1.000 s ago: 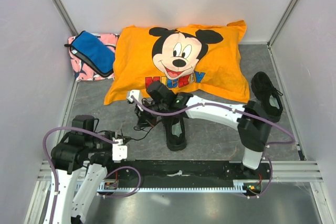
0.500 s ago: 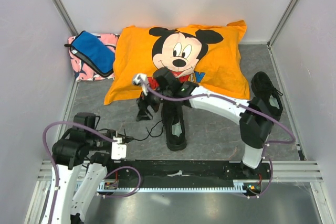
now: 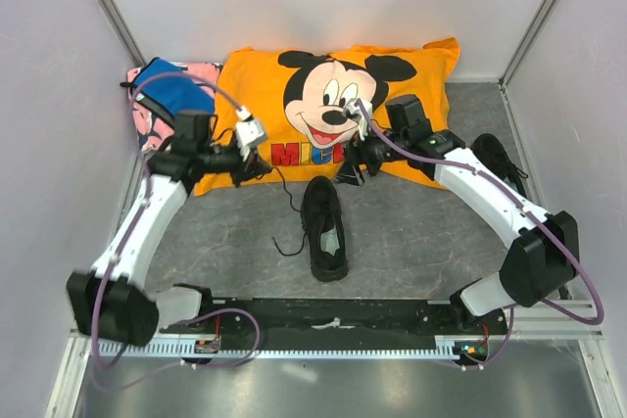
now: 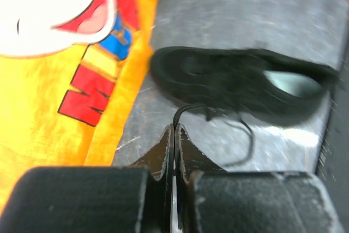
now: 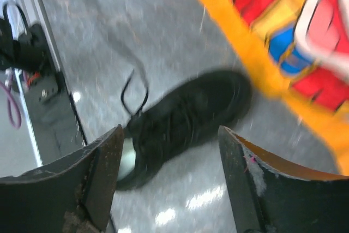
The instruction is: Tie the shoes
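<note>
One black shoe [image 3: 324,228] lies on the grey table in front of the orange pillow [image 3: 294,75], toe toward the pillow. A second black shoe [image 3: 493,152] lies at the right, partly hidden by my right arm. My left gripper [image 3: 261,169] is at the pillow's front edge, left of the middle shoe, shut on a thin black lace [image 3: 286,193] that runs back to that shoe. In the left wrist view the jaws [image 4: 175,127] pinch the lace end, with the shoe [image 4: 240,83] beyond. My right gripper [image 3: 349,169] hovers open near the toe, with only the shoe [image 5: 185,118] below its jaws [image 5: 172,135].
A blue pouch [image 3: 172,92] lies on a pink cloth [image 3: 210,71] at the back left beside the pillow. Grey walls close in the left, right and back. A black rail [image 3: 333,325] with the arm bases runs along the near edge.
My left arm has swung from the near left corner up to the pillow's edge, pulling the lace along. My right gripper has opened and drawn back to the right, off the shoe.
</note>
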`<action>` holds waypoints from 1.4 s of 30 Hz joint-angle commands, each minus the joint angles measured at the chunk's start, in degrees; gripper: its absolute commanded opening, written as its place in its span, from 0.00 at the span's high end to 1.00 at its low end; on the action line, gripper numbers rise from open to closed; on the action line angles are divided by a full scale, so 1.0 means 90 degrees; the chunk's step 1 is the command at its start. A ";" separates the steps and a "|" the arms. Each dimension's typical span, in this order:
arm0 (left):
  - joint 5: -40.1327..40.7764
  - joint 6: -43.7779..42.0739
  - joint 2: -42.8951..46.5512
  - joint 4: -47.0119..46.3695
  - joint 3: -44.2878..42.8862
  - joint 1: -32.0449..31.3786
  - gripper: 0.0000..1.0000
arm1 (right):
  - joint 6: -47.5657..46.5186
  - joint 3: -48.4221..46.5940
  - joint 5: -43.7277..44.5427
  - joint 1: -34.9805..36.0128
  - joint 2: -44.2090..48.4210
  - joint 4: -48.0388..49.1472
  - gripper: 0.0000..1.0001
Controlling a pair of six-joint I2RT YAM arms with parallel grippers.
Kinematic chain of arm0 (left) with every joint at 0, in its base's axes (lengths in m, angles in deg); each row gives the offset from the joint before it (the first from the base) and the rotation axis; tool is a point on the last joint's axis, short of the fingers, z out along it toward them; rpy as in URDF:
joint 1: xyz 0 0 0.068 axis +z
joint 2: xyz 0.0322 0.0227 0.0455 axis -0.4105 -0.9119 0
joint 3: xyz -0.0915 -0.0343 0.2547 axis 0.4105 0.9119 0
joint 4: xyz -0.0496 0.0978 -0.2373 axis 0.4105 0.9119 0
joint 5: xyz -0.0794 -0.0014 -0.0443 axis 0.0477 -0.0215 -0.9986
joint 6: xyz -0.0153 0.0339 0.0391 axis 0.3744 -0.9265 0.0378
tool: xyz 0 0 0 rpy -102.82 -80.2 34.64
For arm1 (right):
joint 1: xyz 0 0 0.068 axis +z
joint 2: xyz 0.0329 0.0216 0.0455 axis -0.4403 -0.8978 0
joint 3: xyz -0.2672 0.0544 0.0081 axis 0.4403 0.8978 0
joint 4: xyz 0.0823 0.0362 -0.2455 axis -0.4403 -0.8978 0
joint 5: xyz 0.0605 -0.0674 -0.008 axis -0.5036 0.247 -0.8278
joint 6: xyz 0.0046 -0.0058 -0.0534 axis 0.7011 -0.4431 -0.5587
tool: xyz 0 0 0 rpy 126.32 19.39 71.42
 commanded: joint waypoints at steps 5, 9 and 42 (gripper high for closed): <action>0.1523 0.1795 -0.2023 -0.1734 -0.0160 -0.0361 0.98 | -0.0324 0.1048 -0.0468 -0.0355 0.0685 -0.0842 0.28; 0.2324 0.2058 -0.2609 -0.2017 -0.0121 -0.0498 0.98 | -0.0480 0.1312 -0.0283 -0.0365 0.0851 -0.0939 0.32; 0.1339 -0.3663 0.0739 0.0308 0.2984 -0.1835 0.42 | -0.0626 0.1381 -0.0390 -0.0355 0.1047 -0.0959 0.46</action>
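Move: The held lace is bound for bare table to the robot's left of the shoe's toe, from the left hand about 9 cm ahead, level sideways and 18 cm below. The other lace's loose end lies some 7 cm back, 3 cm to the right and 18 cm down; the shoe's middle is about 2 cm back, 15 cm right and 16 cm below. From the right hand, that lay-down spot is roughly 7 cm ahead, 19 cm left and 17 cm below. The lace already pinched in the left fingers is carried down some 15 cm and forward, then let go as they open a little over halfway. That hand retreats about 19 cm, rising and dipping again while swinging clockwise, to hang open over the other lace's loose end. The right hand drops, backs off and shifts right about 5 cm each, tips down slightly, then waits, its opening narrowing. ##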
